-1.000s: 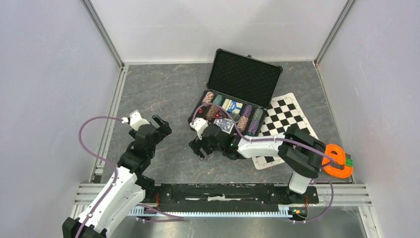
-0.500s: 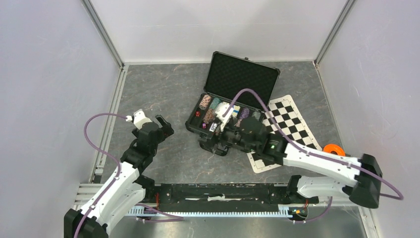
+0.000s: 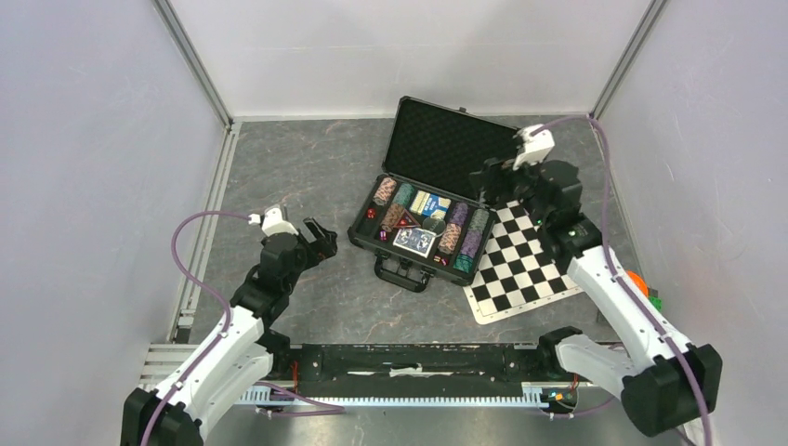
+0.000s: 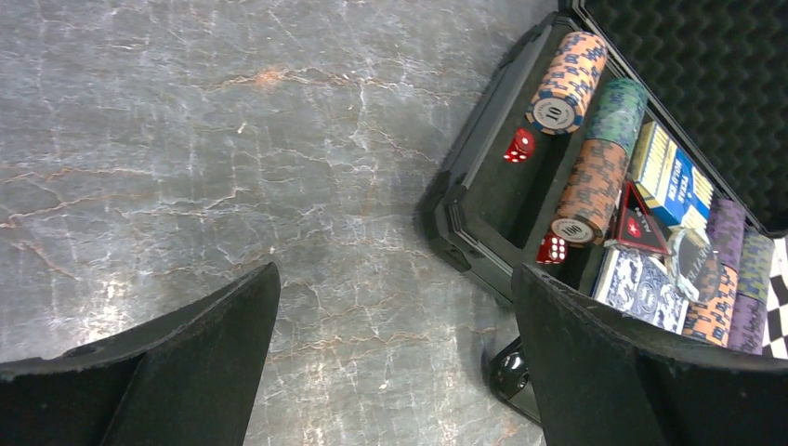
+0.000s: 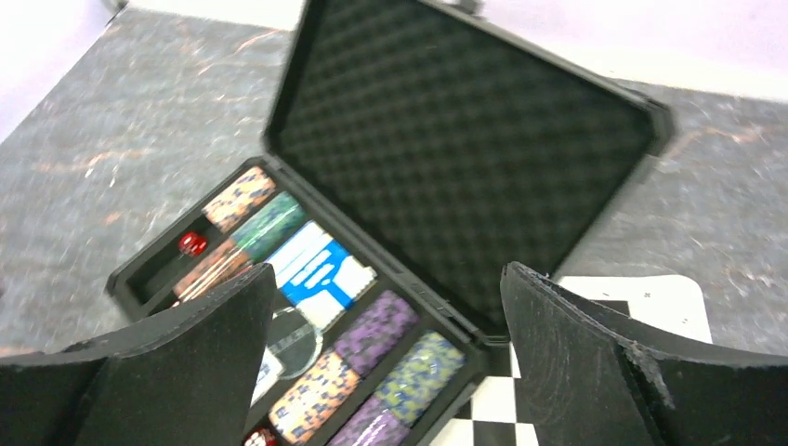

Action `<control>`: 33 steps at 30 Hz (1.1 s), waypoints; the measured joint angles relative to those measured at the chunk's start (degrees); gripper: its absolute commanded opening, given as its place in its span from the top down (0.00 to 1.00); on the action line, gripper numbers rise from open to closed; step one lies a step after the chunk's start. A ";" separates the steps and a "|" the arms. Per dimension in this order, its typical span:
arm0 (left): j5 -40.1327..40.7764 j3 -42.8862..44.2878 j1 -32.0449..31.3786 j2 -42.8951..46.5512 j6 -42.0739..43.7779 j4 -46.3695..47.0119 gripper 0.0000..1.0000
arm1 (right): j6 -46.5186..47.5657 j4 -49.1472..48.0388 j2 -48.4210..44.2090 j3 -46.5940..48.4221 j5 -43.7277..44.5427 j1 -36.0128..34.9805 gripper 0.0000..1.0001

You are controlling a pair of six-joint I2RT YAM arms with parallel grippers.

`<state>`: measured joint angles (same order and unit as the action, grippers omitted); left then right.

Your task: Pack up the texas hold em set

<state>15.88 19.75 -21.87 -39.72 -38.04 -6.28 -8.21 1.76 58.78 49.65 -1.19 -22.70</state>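
Note:
The black case (image 3: 400, 256) lies open on the grey floor with its foam lid (image 3: 453, 149) raised at the back. Inside are rolls of striped poker chips (image 3: 386, 192) (image 4: 569, 79) (image 5: 372, 330), blue card decks (image 3: 415, 242) (image 4: 641, 283) (image 5: 321, 274), red dice (image 4: 519, 145) and a red triangular marker (image 4: 636, 223). My left gripper (image 3: 325, 239) (image 4: 395, 274) hangs open just left of the case's left end, holding nothing. My right gripper (image 3: 497, 186) (image 5: 388, 269) is open and empty above the case's right end, in front of the lid.
A black-and-white checkered mat (image 3: 520, 265) lies right of the case, its corner tucked against it. An orange ring-shaped object (image 3: 636, 279) peeks out behind the right arm. Grey walls close in both sides and the back; a black rail (image 3: 409, 358) runs along the near edge.
The right arm rose from low at the case's front and swung back right to above its right end. The case shifted slightly left. The left gripper edged right toward the case.

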 measured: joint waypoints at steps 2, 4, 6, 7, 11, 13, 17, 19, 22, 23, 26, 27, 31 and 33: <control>-1.40 -0.33 0.00 0.00 0.11 1.25 0.00 | -2.36 -0.81 1.44 0.35 -4.09 6.71 0.09; -2.27 -0.48 0.00 -0.02 0.42 1.95 0.00 | -4.74 -1.64 2.95 0.79 -6.69 11.58 0.16; -2.86 -0.50 -0.02 0.00 0.72 2.40 0.00 | -8.07 -3.37 4.52 0.94 -9.29 17.20 0.28; -3.02 -0.55 -0.02 0.00 0.79 2.62 0.00 | -9.94 -4.33 5.29 0.98 -10.47 19.74 0.34; -3.50 -0.68 0.00 -0.02 0.85 3.28 0.00 | -20.52 -13.53 9.99 0.31 -13.46 30.64 0.87; -3.74 -0.68 -0.02 -0.02 0.85 3.45 0.00 | -25.09 -19.04 13.27 -0.98 -13.29 34.27 1.00; -3.98 -0.70 0.00 -0.26 0.87 3.45 0.00 | -31.32 -25.75 23.19 -0.63 -12.92 35.41 1.00; -3.98 -0.74 0.00 -0.44 0.87 3.45 0.00 | -34.21 -28.33 29.94 1.27 -13.81 35.10 1.00; -3.98 -0.76 -0.02 -0.59 0.90 3.48 0.00 | -37.22 -30.58 38.49 5.25 -15.41 34.73 1.00; -3.98 -0.76 0.00 -0.63 0.92 3.45 0.00 | -38.14 -31.32 40.89 6.64 -15.96 34.60 1.00; -3.96 -0.76 0.00 -0.66 1.01 3.48 0.00 | -40.06 -33.22 46.77 10.23 -18.45 33.88 1.00; -3.96 -0.79 0.00 -0.66 1.07 3.45 0.00 | -40.30 -33.40 48.52 11.65 -19.50 33.62 1.00; -3.96 -0.79 0.00 -0.63 1.27 3.48 0.00 | -41.66 -34.62 56.22 18.93 -24.83 31.54 1.00; -3.96 -0.79 0.00 -0.66 1.46 3.45 0.00 | -43.69 -37.09 58.71 19.65 -27.82 30.95 1.00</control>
<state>11.92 18.96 -21.87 -40.38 -36.58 -2.83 -51.90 -35.33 117.49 69.30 -29.02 8.25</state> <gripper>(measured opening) 0.993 0.004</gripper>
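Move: The middle of the poker case's open lid is about 18 cm ahead of the right hand, 4 cm to its left and 14 cm lower. The lid's upper right corner, which the hand must round, is also about 18 cm ahead but 13 cm to the right and 7 cm down. The packed tray lies 2 cm ahead, 11 cm left, 25 cm below; the chessboard, 5 cm back, 13 cm right, 27 cm below. From the left hand the lid is some 25 cm ahead and 31 cm right. Swing the right gripper, empty, about 18 cm to the right and 10 cm forward at level height, shutting its fingers on the way. Then drive it forward and down past the lid's right end, curving back left towards the lid's outer side at the end, while the wrist rolls some 45 degrees, left side rising. ##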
